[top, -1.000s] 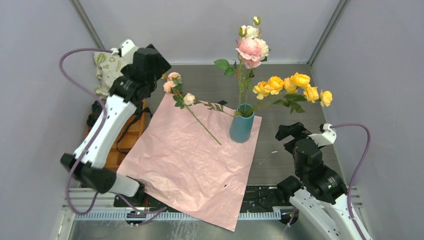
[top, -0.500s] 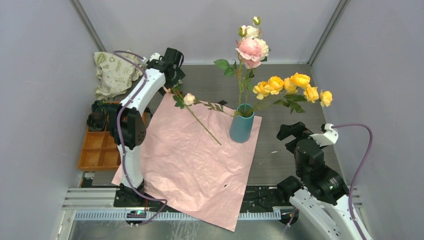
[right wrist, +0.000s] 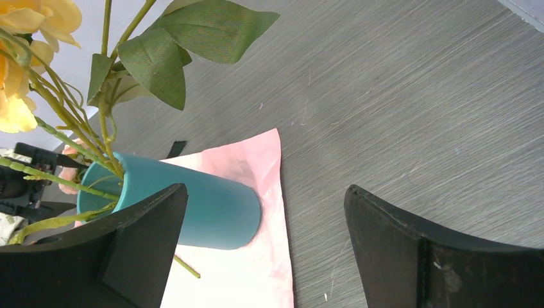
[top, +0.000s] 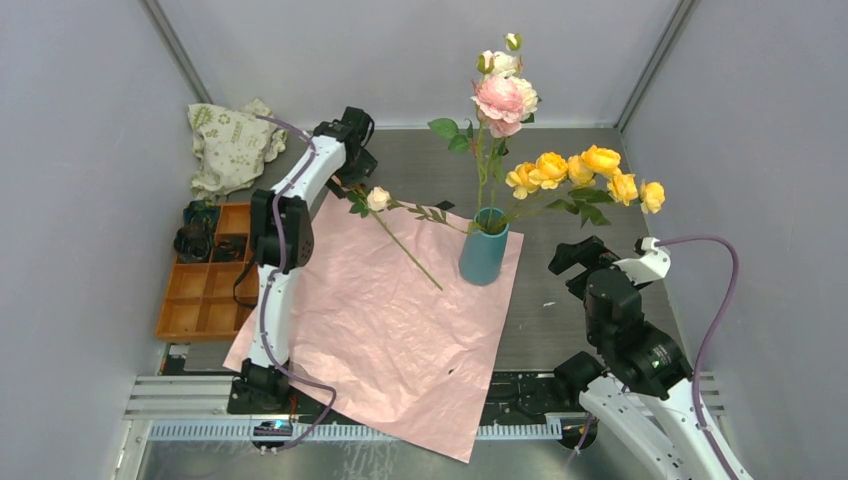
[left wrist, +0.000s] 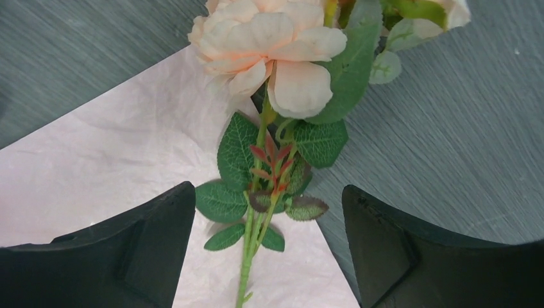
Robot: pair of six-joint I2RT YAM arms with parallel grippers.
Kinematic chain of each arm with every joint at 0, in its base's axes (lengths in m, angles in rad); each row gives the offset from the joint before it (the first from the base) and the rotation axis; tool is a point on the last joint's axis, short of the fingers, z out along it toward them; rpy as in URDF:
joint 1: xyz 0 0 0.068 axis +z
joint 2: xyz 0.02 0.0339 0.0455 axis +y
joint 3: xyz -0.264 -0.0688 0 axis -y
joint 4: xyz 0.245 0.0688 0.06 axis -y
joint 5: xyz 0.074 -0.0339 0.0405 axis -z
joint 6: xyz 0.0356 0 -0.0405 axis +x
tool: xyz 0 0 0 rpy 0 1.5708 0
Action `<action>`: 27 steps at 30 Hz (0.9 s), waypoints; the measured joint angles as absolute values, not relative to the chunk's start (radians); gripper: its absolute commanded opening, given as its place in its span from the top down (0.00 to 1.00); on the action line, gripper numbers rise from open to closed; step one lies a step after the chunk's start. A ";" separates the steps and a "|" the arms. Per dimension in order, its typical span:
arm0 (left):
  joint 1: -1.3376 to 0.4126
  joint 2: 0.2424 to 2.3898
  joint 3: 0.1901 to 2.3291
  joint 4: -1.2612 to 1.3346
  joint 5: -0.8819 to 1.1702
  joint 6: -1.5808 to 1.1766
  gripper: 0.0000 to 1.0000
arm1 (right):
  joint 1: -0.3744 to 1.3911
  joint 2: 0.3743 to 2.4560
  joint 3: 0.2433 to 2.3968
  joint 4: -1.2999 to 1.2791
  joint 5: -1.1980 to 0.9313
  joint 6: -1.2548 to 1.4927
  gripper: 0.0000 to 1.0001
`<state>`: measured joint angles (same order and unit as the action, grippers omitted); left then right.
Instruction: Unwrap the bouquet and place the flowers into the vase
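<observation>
The teal vase stands on the far right corner of the spread pink wrapping paper. It holds a tall pink peony and a spray of yellow roses. One loose flower stem with peach blooms lies across the paper's far left corner. My left gripper hovers over its bloom end. In the left wrist view my left gripper is open, its fingers on either side of the green stem below the peach bloom, not touching it. My right gripper is open and empty right of the vase.
An orange compartmented tray sits at the left, with dark items in its far cells. A beige printed cloth bag lies in the far left corner. Grey walls enclose the table on three sides.
My left arm came down from high above the paper's far left corner over the loose flower; its jaws narrowed slightly. The right gripper barely shifted.
</observation>
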<state>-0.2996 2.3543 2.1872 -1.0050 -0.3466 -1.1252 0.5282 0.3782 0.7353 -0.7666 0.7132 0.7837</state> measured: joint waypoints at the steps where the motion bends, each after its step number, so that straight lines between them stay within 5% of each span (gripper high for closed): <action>1: -0.298 2.374 2.204 -1.010 -0.342 -1.127 0.18 | 0.528 0.380 0.735 -0.765 0.714 0.783 0.02; 9: -0.276 2.456 2.263 -1.031 -0.318 -1.143 0.29 | 0.528 0.380 0.735 -0.764 0.716 0.769 0.02; 21: -0.259 2.500 2.278 -1.016 -0.300 -1.116 0.97 | 0.528 0.377 0.752 -0.765 0.719 0.762 0.02; 27: -0.259 2.463 2.201 -0.943 -0.299 -1.108 1.00 | 0.528 0.364 0.765 -0.765 0.720 0.763 0.02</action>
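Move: The neck of the pink rose, just below its bloom, lies about 5 cm beneath the left hand, 1 cm ahead and 1 cm left. The white rose's bloom is some 5 cm to this hand's right and 4 cm back; the vase stands about 27 cm right and 16 cm back. From the right hand the pink rose's neck lies roughly 33 cm ahead, 48 cm left and 21 cm lower. The left hand sinks about 5 cm over the pink rose and shuts its open fingers, pinching the stem below the bloom. ##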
